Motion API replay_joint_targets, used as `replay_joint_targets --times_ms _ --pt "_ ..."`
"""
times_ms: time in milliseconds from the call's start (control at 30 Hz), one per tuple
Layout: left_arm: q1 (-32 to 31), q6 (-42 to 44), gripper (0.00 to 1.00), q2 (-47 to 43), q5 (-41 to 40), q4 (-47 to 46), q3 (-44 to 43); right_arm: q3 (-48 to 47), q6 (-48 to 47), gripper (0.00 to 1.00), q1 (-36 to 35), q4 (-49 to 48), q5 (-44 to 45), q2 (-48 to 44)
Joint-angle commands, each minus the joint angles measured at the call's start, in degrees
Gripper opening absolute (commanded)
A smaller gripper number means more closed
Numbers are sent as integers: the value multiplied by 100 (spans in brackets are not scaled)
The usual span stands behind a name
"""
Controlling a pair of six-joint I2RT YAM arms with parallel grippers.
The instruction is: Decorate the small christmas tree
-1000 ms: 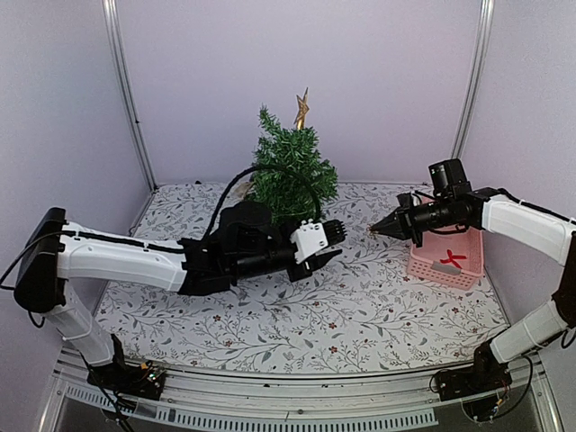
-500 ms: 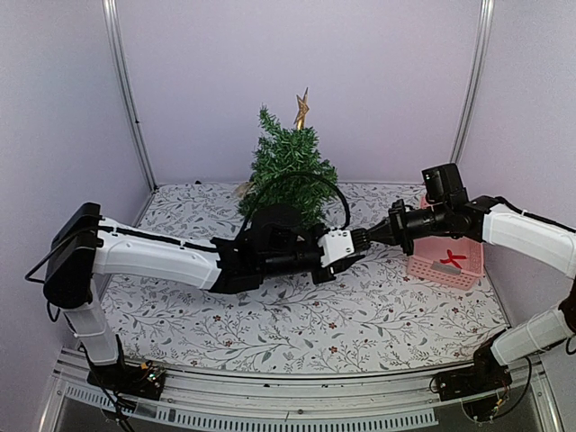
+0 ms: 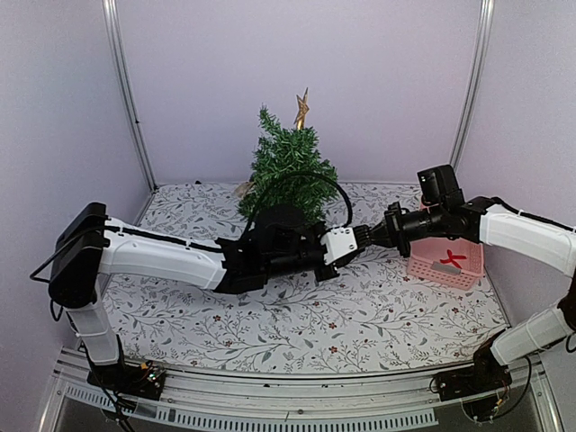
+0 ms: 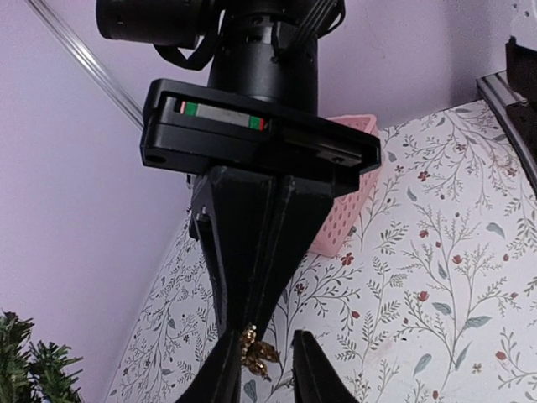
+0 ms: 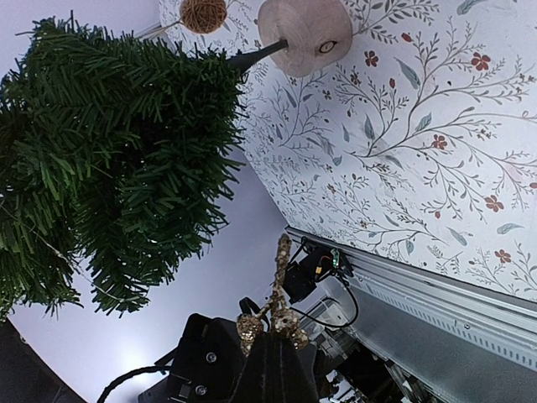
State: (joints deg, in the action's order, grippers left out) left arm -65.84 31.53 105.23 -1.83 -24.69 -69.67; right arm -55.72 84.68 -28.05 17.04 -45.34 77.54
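Note:
The small christmas tree point(image 3: 288, 171) stands at the back centre with a gold star point(image 3: 301, 108) on top; its wood disc base point(image 5: 304, 34) shows in the right wrist view. In front of the tree my two grippers meet tip to tip. My right gripper point(image 3: 371, 236) point(image 5: 270, 337) is shut on a gold glitter ornament point(image 5: 278, 312) point(image 4: 256, 351). My left gripper point(image 3: 357, 239) point(image 4: 262, 368) is open, with its jaws on either side of that ornament. The ornament lies against the left finger point(image 4: 214, 378), and a gap shows at the right finger point(image 4: 315, 374).
A pink basket point(image 3: 445, 256) sits at the right, just behind the right arm. A small wicker ball point(image 5: 203, 14) lies beside the tree's base. The left arm's cable loops up in front of the tree. Floral cloth covers the table point(image 3: 297, 315).
The left arm has reached right and the right gripper has moved left until their tips meet. The left jaws have narrowed around the ornament held by the right gripper.

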Motion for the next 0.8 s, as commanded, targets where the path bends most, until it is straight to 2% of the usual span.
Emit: replay_joint_targets --times_ms 0,233,300,433,533,600,733,767 --pt "-44 -23 20 137 -140 -142 -218 -120 41 0 -43 -57 28 86" --pt "-25 -36 2 75 -130 -168 -176 -140 22 0 -45 -72 -37 138" --pt "-25 -24 0 14 -96 -189 -118 -140 30 2 -46 -153 -44 139" --pt "-33 -25 0 -186 -55 -203 51 -216 -2 20 -5 -241 -47 179" --pt "-25 -76 0 -434 -44 -243 247 -228 -34 39 73 -267 -60 183" --pt "-25 -92 0 -638 -54 -254 385 -236 -85 47 134 -315 -68 167" --pt "-25 -209 0 -1140 -80 -230 704 -206 -158 49 214 -536 -278 181" --pt "-25 -258 0 -1318 -70 -237 809 -198 -245 53 236 -636 -361 217"
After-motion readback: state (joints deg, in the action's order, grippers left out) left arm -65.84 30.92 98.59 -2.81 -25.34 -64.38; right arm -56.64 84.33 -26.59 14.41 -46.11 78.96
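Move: Right at the left hand's fingertips, about 1 cm beyond them to the right, is the glittery gold ornament, still pinched by the right hand, whose own point lies some 2 cm to the ornament's right. From the left hand, the christmas tree stands roughly 15 cm to the left and 12 cm ahead, its middle a little lower; the pink basket lies around 25 cm to the right, 10 cm ahead and 20 cm below. Closing its nearly shut fingers fully, the left hand stays almost in place and pinches the gold ornament while the right still grips it. The right hand then opens to about half, lets go and eases forward about 1.5 cm, as the left draws away to the left and up, some 3 cm in all, wrist steady. ##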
